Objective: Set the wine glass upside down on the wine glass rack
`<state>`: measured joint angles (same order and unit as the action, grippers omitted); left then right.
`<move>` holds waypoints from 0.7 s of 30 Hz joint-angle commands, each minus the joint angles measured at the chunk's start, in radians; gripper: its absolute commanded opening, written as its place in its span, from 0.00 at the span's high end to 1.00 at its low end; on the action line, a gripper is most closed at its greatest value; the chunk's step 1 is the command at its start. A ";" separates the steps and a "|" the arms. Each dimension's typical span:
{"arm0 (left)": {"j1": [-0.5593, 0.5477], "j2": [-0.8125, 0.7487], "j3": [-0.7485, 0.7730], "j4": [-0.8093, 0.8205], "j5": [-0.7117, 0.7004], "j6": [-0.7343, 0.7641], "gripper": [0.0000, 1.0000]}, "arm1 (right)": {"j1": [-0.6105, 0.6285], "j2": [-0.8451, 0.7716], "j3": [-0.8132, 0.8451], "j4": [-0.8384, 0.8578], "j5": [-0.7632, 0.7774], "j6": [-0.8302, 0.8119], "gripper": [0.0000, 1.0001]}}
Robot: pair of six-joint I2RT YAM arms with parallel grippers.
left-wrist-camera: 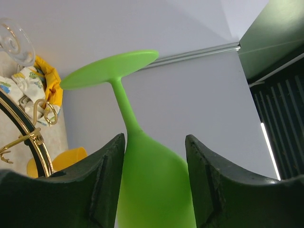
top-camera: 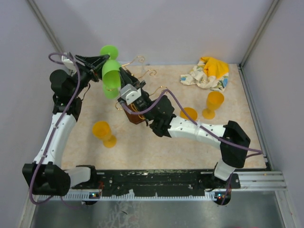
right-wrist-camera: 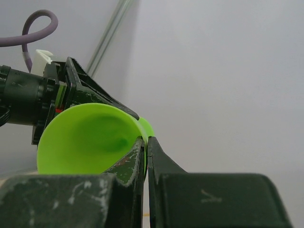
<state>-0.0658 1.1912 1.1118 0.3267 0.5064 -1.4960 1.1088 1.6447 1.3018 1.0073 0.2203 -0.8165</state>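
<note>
The green wine glass [top-camera: 111, 78] hangs in the air over the back left of the table, foot toward the rear wall and open mouth toward the right arm. My left gripper [top-camera: 104, 65] is closing around its bowl [left-wrist-camera: 152, 180], both fingers at the sides below the stem. My right gripper [top-camera: 122, 75] is shut on the thin rim of the glass [right-wrist-camera: 85, 137]. The wine glass rack [top-camera: 151, 72], gold wire on a brown base, stands just right of the glass, largely covered by the right arm. Its curled arms [left-wrist-camera: 33, 137] show in the left wrist view.
A clear glass [left-wrist-camera: 16, 42] sits by the top of the rack. Orange goblets stand at the front left [top-camera: 103, 132] and at the right [top-camera: 213, 103], with a third [top-camera: 188, 114] behind the right arm. A crumpled yellow-and-white cloth [top-camera: 206, 73] lies at the back right.
</note>
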 commanded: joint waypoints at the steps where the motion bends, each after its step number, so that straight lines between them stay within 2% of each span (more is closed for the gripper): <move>1: -0.008 0.003 0.000 0.064 0.031 -0.010 0.44 | 0.006 -0.058 -0.005 0.040 -0.049 0.046 1.00; 7: -0.008 0.011 -0.013 0.114 0.037 -0.030 0.59 | 0.006 -0.070 -0.024 0.039 -0.064 0.057 1.00; 11: -0.008 0.016 -0.019 0.137 0.045 -0.035 0.74 | 0.005 -0.077 -0.031 0.044 -0.055 0.052 1.00; 15: -0.008 0.020 -0.023 0.162 0.053 -0.042 0.83 | -0.004 -0.088 -0.040 0.042 -0.056 0.061 1.00; 18: -0.009 0.022 -0.024 0.169 0.055 -0.043 0.83 | -0.011 -0.096 -0.048 0.043 -0.059 0.068 1.00; 21: -0.008 0.023 -0.024 0.169 0.058 -0.049 0.72 | -0.019 -0.100 -0.048 0.044 -0.064 0.072 1.00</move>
<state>-0.0631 1.2133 1.0924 0.4244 0.5140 -1.5444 1.1000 1.5856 1.2583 1.0195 0.1940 -0.7944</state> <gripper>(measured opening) 0.225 0.009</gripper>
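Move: The green wine glass lies between the left gripper's open fingers, its middle about 1 cm to their right; its foot points ahead, its mouth back toward the right gripper. From the right fingers, already pinching the rim, the glass's middle is some 6 cm ahead and 4 cm left. The rack's top bars are about 8 cm right of the left hand, level fore-and-aft, 18 cm lower; the hung green glass is roughly 3 cm back, straight below, 20 cm down. Close the left gripper from a bit over half open to about a fifth, pinching the green glass where bowl meets stem, while that hand otherwise holds its place beyond the rim. Keep the right fingers shut on the rim and ease that hand about 1.5 cm right and 1 cm up, slightly back, swinging the mouth aside. ##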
